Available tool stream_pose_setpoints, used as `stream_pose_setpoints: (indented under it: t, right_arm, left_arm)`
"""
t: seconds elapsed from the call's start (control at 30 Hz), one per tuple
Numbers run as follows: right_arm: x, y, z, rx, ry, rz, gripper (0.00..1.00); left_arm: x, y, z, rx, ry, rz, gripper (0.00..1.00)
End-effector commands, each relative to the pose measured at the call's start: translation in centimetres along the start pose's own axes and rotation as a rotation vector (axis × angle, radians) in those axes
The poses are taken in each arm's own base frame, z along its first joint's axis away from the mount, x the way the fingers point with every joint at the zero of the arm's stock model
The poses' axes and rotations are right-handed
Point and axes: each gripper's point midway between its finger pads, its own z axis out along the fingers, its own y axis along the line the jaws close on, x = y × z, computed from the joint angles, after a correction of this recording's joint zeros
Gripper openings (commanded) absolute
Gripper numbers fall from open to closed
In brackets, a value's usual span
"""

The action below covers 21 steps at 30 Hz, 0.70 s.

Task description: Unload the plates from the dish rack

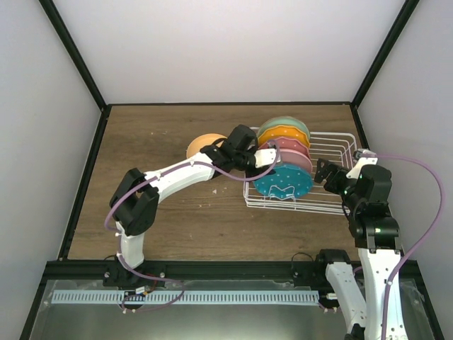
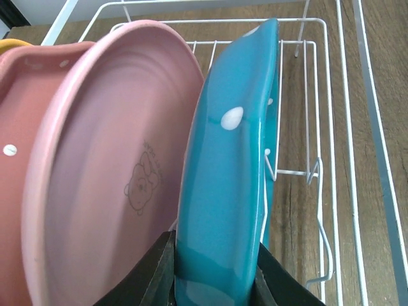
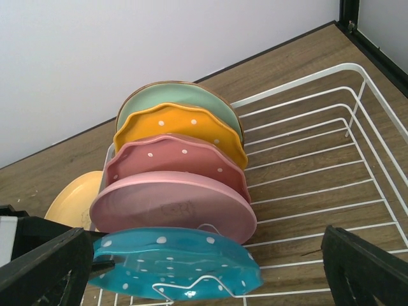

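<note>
The white wire dish rack holds five upright plates: mint green, dotted orange, dotted coral, pink and dotted teal at the front. My left gripper is shut on the teal plate's left rim; in the left wrist view its fingers clamp the teal plate beside the pink plate. My right gripper is open and empty over the rack, right of the teal plate. The peach plate lies flat on the table left of the rack.
The rack's right half is bare wire. The wooden table is walled at the back and sides, with black frame posts at the corners. The rack's front wire divider crosses the teal plate.
</note>
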Motion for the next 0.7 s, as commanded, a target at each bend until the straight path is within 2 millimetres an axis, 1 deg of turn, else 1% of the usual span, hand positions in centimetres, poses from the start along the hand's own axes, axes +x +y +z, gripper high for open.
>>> stream_pose_setpoints:
  t: [0.0,0.17,0.43,0.47,0.57,0.67]
  right_arm:
    - [0.1,0.2,-0.1,-0.012,-0.007,-0.009,1.0]
    - [0.1,0.2,0.0,-0.015,-0.013,-0.009,1.0]
    - [-0.5,0.3,-0.2,-0.013,-0.033,-0.009,1.0]
    - [-0.7,0.3,-0.4,-0.012,-0.044,-0.008,1.0]
    - [-0.9,0.2,-0.6,-0.007,-0.056,-0.005,1.0]
    - [-1.1,0.2,-0.9,-0.002,-0.071,-0.001,1.0]
  left_arm:
    - [-6.0,0.2,-2.8,0.0,-0.132,0.018,0.04]
    - [-8.4,0.2,-4.6,-0.005,-0.184,-0.007,0.04]
    - [-12.3,1.0,-7.4,-0.041,-0.269,-0.024,0.04]
    - [-13.2,1.1,-8.1,-0.052,-0.285,-0.014,0.04]
    - [-14.2,1.3,-9.0,-0.069,-0.303,-0.005,0.04]
    - [-15.4,1.6,-10.5,-0.1,-0.332,0.003,0.04]
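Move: The teal plate is already in the left gripper's pinch by its left upper rim, its middle some 8 cm to the right of that hand and 5 cm lower. The pink plate leans next to it in the rack, about 5 cm ahead of the hand and 9 cm right, and the rose wavy plate about 9 cm ahead and 9 cm right, both some 6 cm lower. The cream plate lies on the table roughly 18 cm ahead, 18 cm left and 17 cm below. From the right hand the teal plate is about 14 cm left, 6 cm ahead and 16 cm below. The teal plate, still pinched by its left rim, is drawn up out of its place at the near end of the rack: the left hand climbs nearly straight up, about 5 cm, slower at first and then faster, in front of the pink plate. The fingers keep their hold, and the wrist turns only some 5 degrees counter-clockwise. ##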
